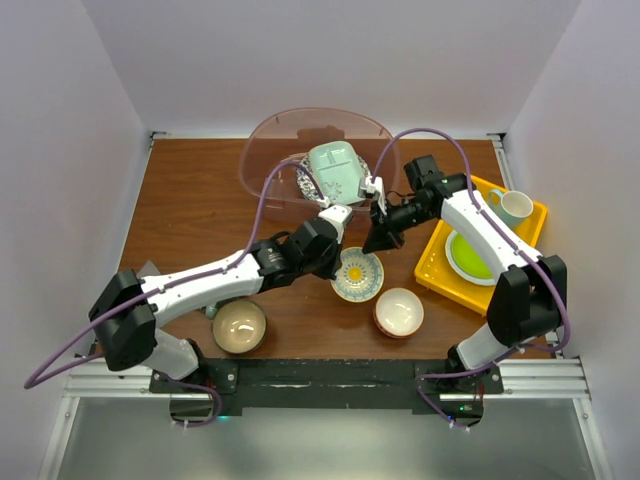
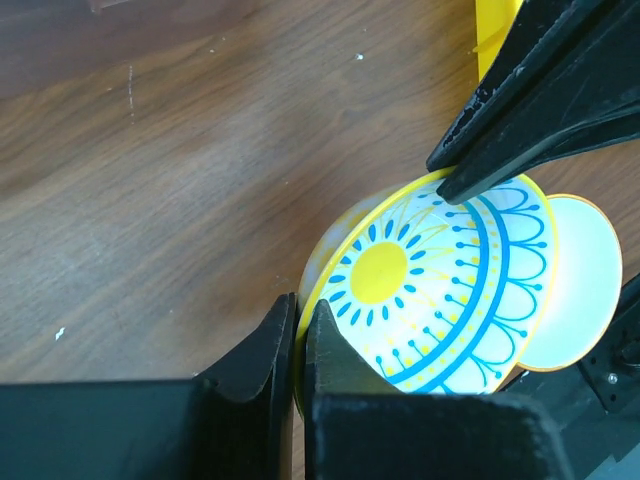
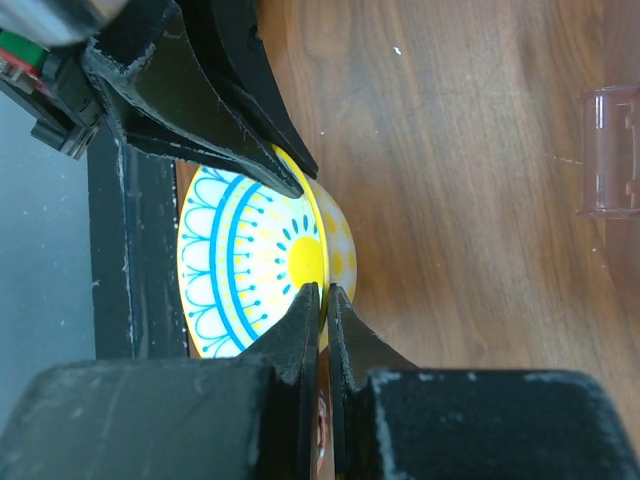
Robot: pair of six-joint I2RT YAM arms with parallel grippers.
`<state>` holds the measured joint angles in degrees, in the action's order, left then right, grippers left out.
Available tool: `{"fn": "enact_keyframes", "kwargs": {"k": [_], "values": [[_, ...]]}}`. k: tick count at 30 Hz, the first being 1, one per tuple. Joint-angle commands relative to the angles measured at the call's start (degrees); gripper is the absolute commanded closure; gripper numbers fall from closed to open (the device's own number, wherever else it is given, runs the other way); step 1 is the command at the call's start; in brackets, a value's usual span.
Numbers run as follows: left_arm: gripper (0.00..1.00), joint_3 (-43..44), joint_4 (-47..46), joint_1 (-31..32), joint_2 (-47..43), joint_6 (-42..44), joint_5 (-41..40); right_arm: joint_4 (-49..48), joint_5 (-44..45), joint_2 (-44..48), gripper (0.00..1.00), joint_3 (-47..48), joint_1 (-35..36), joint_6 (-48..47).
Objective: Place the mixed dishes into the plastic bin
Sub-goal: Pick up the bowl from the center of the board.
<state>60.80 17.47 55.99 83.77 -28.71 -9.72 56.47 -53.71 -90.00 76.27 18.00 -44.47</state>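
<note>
A small patterned bowl (image 1: 357, 275), white with a yellow sun and blue lines, is in front of the plastic bin (image 1: 262, 150). My left gripper (image 1: 338, 260) is shut on its left rim (image 2: 299, 315). My right gripper (image 1: 379, 244) is shut on the opposite rim (image 3: 323, 298). Each wrist view shows the other gripper's fingers on the far rim. The bowl is lifted off the table. The bin holds a mint square dish (image 1: 335, 170) on a patterned plate (image 1: 307, 181). A tan bowl (image 1: 239, 326) and a white-lined bowl (image 1: 398, 311) sit near the front edge.
A flat yellow tray (image 1: 437, 262) at the right holds a lime-green plate (image 1: 468, 256) and a pale mug (image 1: 513, 205). The white-lined bowl (image 2: 585, 280) lies close in front of the patterned one. White walls enclose the table on three sides.
</note>
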Motion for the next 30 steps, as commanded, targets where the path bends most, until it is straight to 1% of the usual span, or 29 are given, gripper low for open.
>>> {"fn": "enact_keyframes", "kwargs": {"k": [1,6,7,8,9,10,11,13,14,16,18,20,21,24,30], "values": [[1.0,2.22,1.07,0.35,-1.32,1.9,-3.2,1.01,-4.21,0.61,1.0,0.37,-0.33,-1.76],[1.0,0.56,-0.25,0.35,-5.1,2.52,-4.26,2.07,-4.64,0.79,0.99,0.2,-0.33,-3.52],[1.0,0.2,-0.94,0.26,-5.71,2.69,-4.35,2.5,-4.82,0.87,0.95,0.2,-0.33,-3.78],[1.0,-0.06,-1.21,0.26,-6.85,2.87,-4.52,2.68,-4.91,1.05,0.88,0.11,-0.33,-4.57],[1.0,-0.67,-1.48,0.26,-7.38,3.04,-4.61,3.03,-5.17,1.22,0.82,0.11,-0.42,-5.01],[1.0,-0.94,-1.91,0.26,-8.35,3.13,-4.7,3.9,-5.61,1.75,0.71,0.11,-0.33,-6.32],[1.0,-1.46,-2.09,0.26,-8.79,3.31,-4.79,4.26,-5.79,1.93,0.63,0.11,-0.42,-6.85],[1.0,-1.91,-2.53,0.26,-9.93,3.57,-4.79,4.88,-6.05,3.16,0.53,-0.07,-0.68,-8.08],[1.0,-2.17,-2.71,0.26,-10.37,3.66,-4.87,5.05,-6.05,3.51,0.45,-0.33,-0.68,-8.53],[1.0,-2.43,-2.97,0.26,-11.25,4.1,-4.96,5.23,-6.23,4.91,0.39,-0.59,-0.95,-9.4],[1.0,-2.52,-2.88,0.18,-11.78,4.27,-4.96,5.14,-6.23,5.88,0.3,-1.21,-1.3,-9.67],[1.0,-2.61,-2.97,0.18,-12.57,4.63,-4.88,5.06,-6.14,7.02,0.26,-1.82,-1.82,-10.29],[1.0,-2.7,-2.97,0.18,-12.84,4.71,-4.87,4.88,-5.97,7.38,0.22,-2.0,-2.09,-10.46],[1.0,-2.96,-2.89,0.18,-14.07,5.42,-4.87,4.27,-6.49,8.78,0.17,-2.79,-3.76,-10.55],[1.0,-3.4,-2.01,-0.09,-16.79,6.65,-5.58,3.91,-8.86,11.16,0.12,-4.2,-8.15,-11.78]]}}
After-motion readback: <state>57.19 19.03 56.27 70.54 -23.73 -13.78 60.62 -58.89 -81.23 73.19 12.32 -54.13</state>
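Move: The patterned bowl hangs on edge between the hands, both pinching its rim: its middle is about 6 cm back, 3 cm left and 2 cm below the right fingertips. From the left hand the plastic bin lies some 23 cm ahead, 3 cm left and 8 cm lower, and the white bowl 10 cm back, 15 cm right and 11 cm down. From the right hand the bin is about 17 cm ahead, 10 cm left and 11 cm lower. The right hand spreads its fingers nearly wide to let go of the patterned bowl's rim, backing off about 2 cm towards its base, then rising some 3 cm and swinging to its right, clear of the bowl. The left hand keeps its pinch on the near-upright bowl's rim, first almost still, then lifts it about 5 cm and carries it some 3.5 cm left, the fingertips tipping up roughly 10 degrees. ##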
